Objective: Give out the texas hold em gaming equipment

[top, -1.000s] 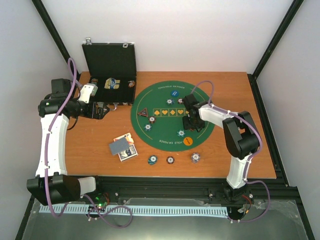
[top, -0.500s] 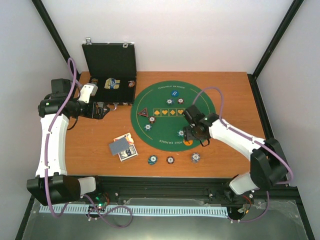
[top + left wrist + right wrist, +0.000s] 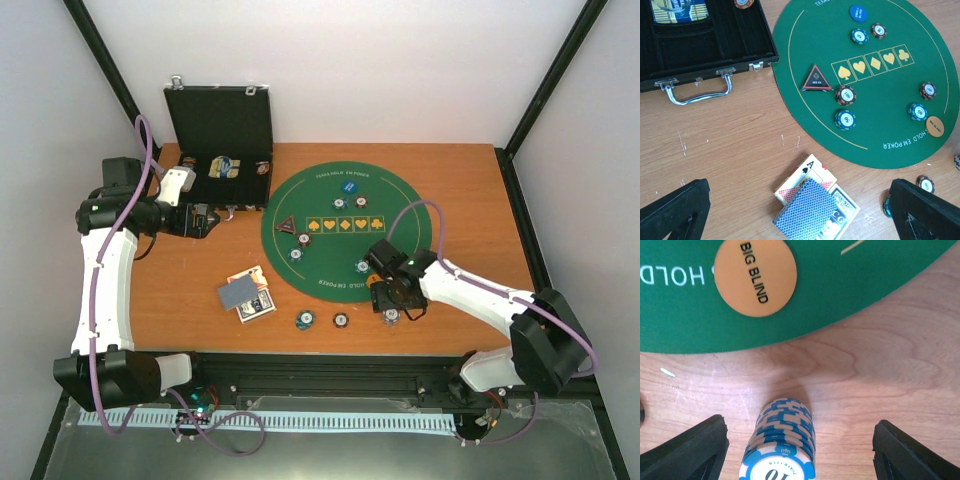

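Observation:
My right gripper (image 3: 800, 452) stands open around a stack of blue-and-tan poker chips (image 3: 782, 440) on the wood, with a gap on each side. It sits just off the green mat's (image 3: 345, 235) near edge (image 3: 680, 320). The orange Big Blind disc (image 3: 755, 276) lies on the mat just beyond. My left gripper (image 3: 800, 215) is open and empty, high over the playing cards (image 3: 812, 207), a blue-backed pile on face-up cards. On the mat are the triangular token (image 3: 816, 78), the blue disc (image 3: 858, 13) and several chip stacks (image 3: 845, 95).
The black hinged case (image 3: 220, 130) stands open at the back left, its handle (image 3: 697, 92) toward the table's middle. Two loose chips (image 3: 304, 320) (image 3: 341, 320) lie on the wood between the cards (image 3: 247, 295) and my right gripper (image 3: 393, 300).
My right gripper has come off the mat toward the near edge, up and across to the chip stack on the wood, and its jaws have widened. The left arm has not moved.

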Available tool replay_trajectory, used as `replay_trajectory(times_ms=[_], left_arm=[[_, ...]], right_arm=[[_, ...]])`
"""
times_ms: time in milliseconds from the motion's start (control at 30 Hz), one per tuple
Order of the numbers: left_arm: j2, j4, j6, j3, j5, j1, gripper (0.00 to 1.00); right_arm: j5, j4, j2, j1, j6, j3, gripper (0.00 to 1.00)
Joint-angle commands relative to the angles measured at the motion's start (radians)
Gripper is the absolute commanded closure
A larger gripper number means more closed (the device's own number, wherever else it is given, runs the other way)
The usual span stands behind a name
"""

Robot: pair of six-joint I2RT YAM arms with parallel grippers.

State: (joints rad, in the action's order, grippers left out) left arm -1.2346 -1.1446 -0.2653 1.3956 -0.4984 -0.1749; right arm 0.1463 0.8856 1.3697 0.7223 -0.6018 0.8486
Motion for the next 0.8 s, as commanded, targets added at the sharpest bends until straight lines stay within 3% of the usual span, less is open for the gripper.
replay_trajectory(times_ms=[0, 233, 633, 767], left_arm=[[0.016, 0.005, 0.014, 0.025, -0.012, -0.007, 0.00], [0.012, 0.005, 0.017, 0.031, -0.011, -0.008, 0.00], [0.007, 0.008, 0.018, 0.034, -0.007, -0.008, 0.00], [0.008, 0.008, 0.018, 0.034, -0.005, -0.007, 0.00]], right_arm=[[-0.014, -0.020, 0.000, 0.023, -0.035, -0.031, 0.22], [-0.038, -0.052, 0.004, 0.039, -0.037, -0.059, 0.27], [-0.038, -0.060, -0.002, 0.048, -0.049, -0.082, 0.45], [-0.043, -0.066, -0.003, 0.049, -0.053, -0.089, 0.45]])
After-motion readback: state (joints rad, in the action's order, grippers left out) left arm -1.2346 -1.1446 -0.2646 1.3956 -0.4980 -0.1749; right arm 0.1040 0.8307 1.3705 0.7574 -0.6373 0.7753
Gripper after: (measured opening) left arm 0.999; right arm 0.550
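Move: The 10-chip stack the right hand goes for stands about 2 cm back and 1 cm left of it, its middle some 3 cm below. The big blind button lies about 6 cm ahead and 5 cm left of the hand, the nearest blue chips on the mat about 11 cm ahead and 9 cm left, and the black chip stack about 14 cm left and 3 cm back. From the left hand, the 10-chip stack is roughly 48 cm right, 11 cm back and 24 cm down. No certain touch can be made out as the right fingers come around the upper part of the 10-chip stack, the left one close against its side and a gap still showing at the right one. The hand eases about 2 cm down and 2 cm back towards the stack, slowing to a near stop, while the fingers, still pointing down, close from wide to roughly half open. ##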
